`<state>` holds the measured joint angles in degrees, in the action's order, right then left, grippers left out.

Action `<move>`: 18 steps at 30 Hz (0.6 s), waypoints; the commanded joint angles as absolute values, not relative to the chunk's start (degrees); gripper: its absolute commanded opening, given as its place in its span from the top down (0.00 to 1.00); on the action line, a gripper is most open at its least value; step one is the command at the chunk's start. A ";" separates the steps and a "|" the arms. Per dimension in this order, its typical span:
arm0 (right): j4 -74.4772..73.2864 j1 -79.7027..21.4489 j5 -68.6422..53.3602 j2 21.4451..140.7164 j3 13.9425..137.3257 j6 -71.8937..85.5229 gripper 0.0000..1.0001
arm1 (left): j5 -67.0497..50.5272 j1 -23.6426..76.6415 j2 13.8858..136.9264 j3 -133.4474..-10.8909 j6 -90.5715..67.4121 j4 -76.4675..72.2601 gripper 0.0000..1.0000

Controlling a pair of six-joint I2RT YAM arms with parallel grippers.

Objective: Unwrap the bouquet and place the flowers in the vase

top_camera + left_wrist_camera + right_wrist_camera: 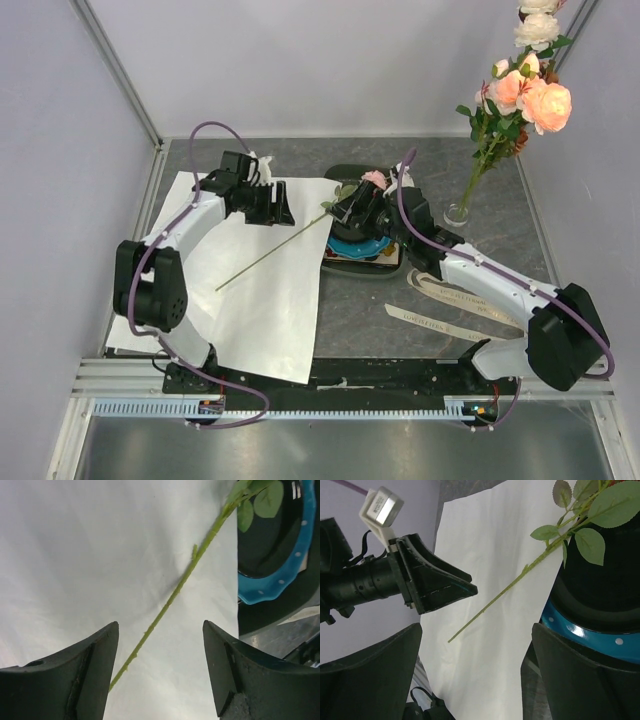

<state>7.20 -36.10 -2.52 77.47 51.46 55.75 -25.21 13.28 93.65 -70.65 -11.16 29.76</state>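
Observation:
The bouquet's white paper wrap (270, 300) lies spread flat on the table's left half. One flower lies across it. Its thin green stem (268, 257) (185, 577) (506, 589) runs up right to a pink bloom (373, 179) over the plate. My left gripper (283, 212) (160, 625) hangs open just above the paper, with the stem passing under its left finger and nothing held. Beside the bloom my right gripper (345, 215) (477, 626) is wide open and empty. The clear vase (458, 213) at the back right holds several flowers (530, 95).
A blue-rimmed black plate (352, 246) (280, 582) (590, 635) sits on a dark tray (345, 262) right of the paper. Two cream ribbon strips (440, 290) (432, 323) lie near the right arm. Grey walls enclose the table on three sides.

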 commanded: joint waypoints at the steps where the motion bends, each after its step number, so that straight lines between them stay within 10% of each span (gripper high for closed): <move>1: 5.98 -35.51 -4.04 74.98 52.39 52.21 0.02 | -20.83 16.43 100.35 -76.20 -0.98 38.22 0.25; 8: 5.19 -34.10 -4.04 68.47 48.52 50.63 0.02 | -19.87 19.77 103.88 -76.64 -0.70 41.13 0.33; 18: 3.87 -33.13 -2.11 63.90 45.35 50.10 0.02 | -20.39 21.44 102.22 -76.90 -0.79 41.48 0.78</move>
<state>3.99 -33.21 -3.07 64.53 45.67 50.96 -20.95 20.86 104.38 -75.07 -2.92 40.91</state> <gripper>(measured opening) 0.982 0.317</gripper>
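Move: The flower's bare stem slants over the white paper below the left hand; the spot to grip is about 4 cm back, 2 cm right and 7 cm below it. The pink blossom lies some 10 cm ahead, 20 cm right and 5 cm lower, and the black plate about 1 cm ahead, 16 cm right and 6 cm lower. From the right hand that stem spot is roughly 12 cm left, 3 cm back and 15 cm below. The flower's stem, lying across the paper, is taken between the left fingertips: the left hand sinks about 6.5 cm while drawing back 4 cm and a little right, tipping some 20 degrees so the fingers point more steeply down, then closes from wide to about a third open around the stem as it settles. The empty right hand, still wide open, withdraws some 5 cm right, back and up from the flower. ##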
